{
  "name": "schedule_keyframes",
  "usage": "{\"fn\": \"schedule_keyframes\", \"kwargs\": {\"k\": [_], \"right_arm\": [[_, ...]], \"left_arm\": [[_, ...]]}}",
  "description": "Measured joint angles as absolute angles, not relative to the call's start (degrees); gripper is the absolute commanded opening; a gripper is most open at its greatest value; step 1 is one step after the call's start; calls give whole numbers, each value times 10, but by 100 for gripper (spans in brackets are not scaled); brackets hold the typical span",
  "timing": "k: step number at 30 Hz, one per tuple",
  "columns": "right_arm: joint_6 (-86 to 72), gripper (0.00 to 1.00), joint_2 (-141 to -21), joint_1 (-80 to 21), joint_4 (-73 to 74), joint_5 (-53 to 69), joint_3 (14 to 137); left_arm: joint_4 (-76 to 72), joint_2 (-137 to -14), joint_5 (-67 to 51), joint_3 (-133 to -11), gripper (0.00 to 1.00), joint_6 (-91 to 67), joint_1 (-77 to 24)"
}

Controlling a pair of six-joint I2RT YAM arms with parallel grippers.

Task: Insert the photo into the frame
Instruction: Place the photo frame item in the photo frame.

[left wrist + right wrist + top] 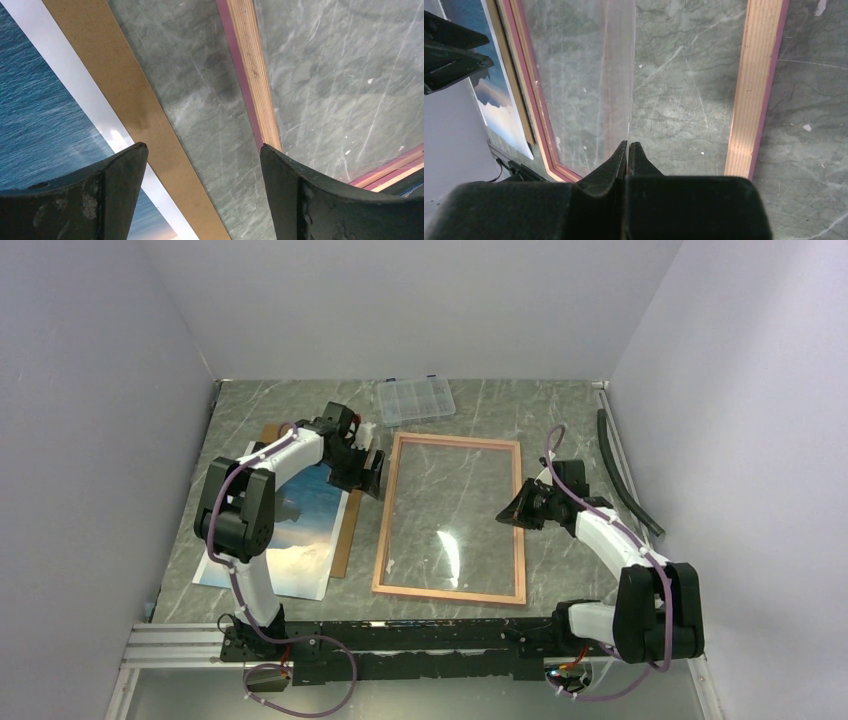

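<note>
The photo (pixel 290 530), a print of blue sea and pale sky, lies flat at the left on a brown backing board (pixel 352 525). To its right the pink-edged frame (pixel 385 530) lies flat on the table. My left gripper (pixel 370 476) hangs open and empty over the bare strip between the board (pixel 115 75) and the frame's left rail (pixel 252 75). The photo (pixel 40 115) shows beside its left finger. My right gripper (pixel 629 144) is shut on the edge of the clear pane (pixel 584 75), inside the frame's right rail (pixel 754 90).
A small clear compartment box (pixel 415 398) stands at the back, just beyond the frame's top edge. A black strip (pixel 625 475) lies along the right wall. The side walls stand close on both sides.
</note>
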State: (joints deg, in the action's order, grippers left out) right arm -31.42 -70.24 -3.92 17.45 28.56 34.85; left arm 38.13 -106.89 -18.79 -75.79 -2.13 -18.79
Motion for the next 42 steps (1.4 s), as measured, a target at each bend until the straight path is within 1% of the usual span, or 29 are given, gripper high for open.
{"fn": "schedule_keyframes", "kwargs": {"k": [3,7,10,13,15,18,21,31,42], "right_arm": [[-312,0,-710,-39,173,287,349],[-310,0,-721,-38,170,293,349],[-308,0,-730,-37,167,305,349],[-306,0,-736,-34,166,320,349],[-304,0,-736,-34,166,326,350],[-300,0,-736,-33,170,336,358],[-300,0,-736,-31,176,344,365],[-327,0,-738,-29,187,380,383],[-367,0,-715,-28,176,410,381]], "left_arm": [[378,-1069,-188,-758,87,-21,-189],[375,-1069,-188,-758,82,-20,-192],[373,-1070,-188,-758,73,-18,-194],[368,-1075,-188,-757,61,-14,-194],[361,-1079,-187,-751,57,-7,-194],[356,-1086,-186,-744,53,2,-194],[351,-1092,-187,-739,51,5,-196],[330,-1092,-204,-721,48,9,-208],[310,-1090,-220,-708,37,9,-212]]}}
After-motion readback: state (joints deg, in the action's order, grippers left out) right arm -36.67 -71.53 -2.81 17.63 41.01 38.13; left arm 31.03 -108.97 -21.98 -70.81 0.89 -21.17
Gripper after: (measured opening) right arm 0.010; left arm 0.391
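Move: The frame's left rail passes about 4 cm to the right of the left hand, level with it fore and aft and 4 cm below; the photo's middle is some 16 cm to that hand's left and 4 cm back. From the right hand, which holds the clear sheet by its right edge, the frame's middle is about 7 cm to the left, 3 cm ahead and 6 cm below, while the frame's right rail passes 5 cm to the right, straight abeam and 6 cm down. The clear sheet, still pinched at its right edge, is worked left against the frame's left rail: the right hand dips slightly, then climbs to about 3.5 cm higher and 2.5 cm farther left, rolling its left side up some 10 degrees. Meanwhile the left hand sinks 3 cm and shifts right and a little back to the outside of that rail, its wide-open fingers closing to under half. ##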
